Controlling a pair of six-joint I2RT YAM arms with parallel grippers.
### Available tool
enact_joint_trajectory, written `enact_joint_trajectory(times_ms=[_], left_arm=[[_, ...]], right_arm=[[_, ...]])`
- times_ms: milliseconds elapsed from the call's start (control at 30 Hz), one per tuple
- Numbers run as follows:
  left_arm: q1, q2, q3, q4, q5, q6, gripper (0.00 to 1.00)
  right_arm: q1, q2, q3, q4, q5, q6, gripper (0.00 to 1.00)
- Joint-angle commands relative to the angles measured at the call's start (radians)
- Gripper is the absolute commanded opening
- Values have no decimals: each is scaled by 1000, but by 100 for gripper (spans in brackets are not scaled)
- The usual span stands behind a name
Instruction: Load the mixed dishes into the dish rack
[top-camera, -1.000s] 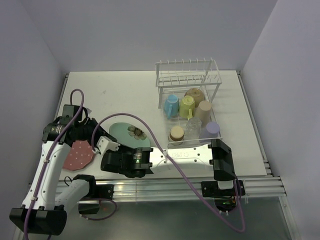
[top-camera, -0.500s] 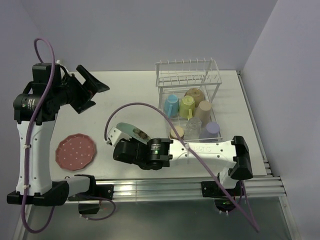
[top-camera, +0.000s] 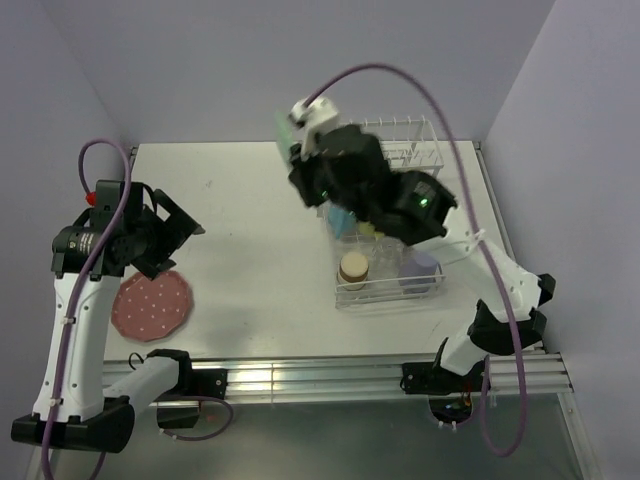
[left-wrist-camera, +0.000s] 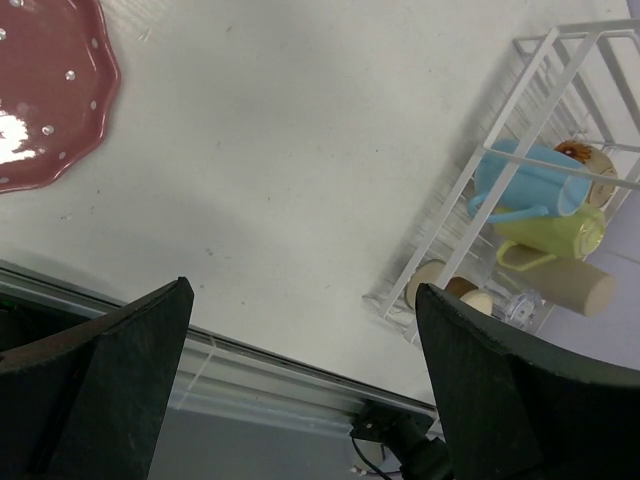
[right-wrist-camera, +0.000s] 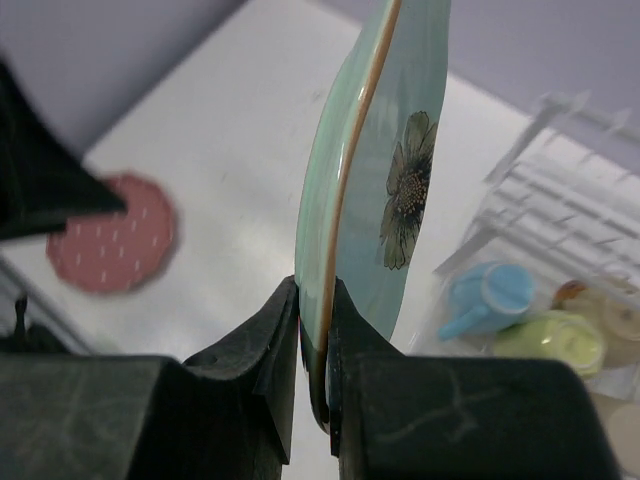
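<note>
My right gripper (right-wrist-camera: 315, 345) is shut on the rim of the mint-green plate (right-wrist-camera: 385, 170), which stands on edge with its flower print facing right. In the top view that plate (top-camera: 283, 124) hangs high, left of the dish rack's (top-camera: 425, 152) upright prongs. The pink dotted plate (top-camera: 152, 305) lies flat at the table's front left. My left gripper (top-camera: 178, 240) hovers open above and just behind it, holding nothing. Blue (left-wrist-camera: 525, 185), yellow (left-wrist-camera: 550, 235) and tan (left-wrist-camera: 565, 285) cups lie in the rack's lower basket.
A lavender cup (top-camera: 421, 268), a clear glass (top-camera: 386, 258) and a small tan cup (top-camera: 352, 268) stand at the basket's front. The right arm (top-camera: 400, 200) hides much of the rack. The table's metal front rail (left-wrist-camera: 250, 375) runs in front of the left gripper.
The right arm has lifted the mint-green plate off the table, up and back toward the rack. The left gripper let go of the mint-green plate, opened, rose, then came partly down.
</note>
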Motion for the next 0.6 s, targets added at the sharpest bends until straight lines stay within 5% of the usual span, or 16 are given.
enact_joint_trajectory(times_ms=[0, 567], left_arm=[[1, -7, -61, 42, -15, -11, 99], [1, -33, -313, 182, 126, -10, 99]], right_arm=[[-115, -85, 148, 122, -28, -16, 0], [-665, -4, 157, 287, -659, 236, 0]])
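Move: My right hand holds the green plate on edge; the rack's upper tier lies about 26 cm ahead, 18 cm to the right and 24 cm below. Below the way there, the blue mug is some 15 cm ahead, 11 cm right and 37 cm down, and the yellow mug is 8 cm farther right, level with it. From my left hand the red plate lies about 14 cm left, 4 cm back and 28 cm below, and the upper tier 28 cm ahead, 37 cm right, 10 cm below. Keeping the green plate pinched by its rim, my right hand swings to the right and forward, about 12 cm each way, towards the rack's upper tier, climbing some 9 cm before easing down slightly. The wrist rolls about 20 degrees, left side up, and turns a little clockwise. My left hand, fingers still wide open, sinks some 8 cm towards the tabletop, tipping further down. ##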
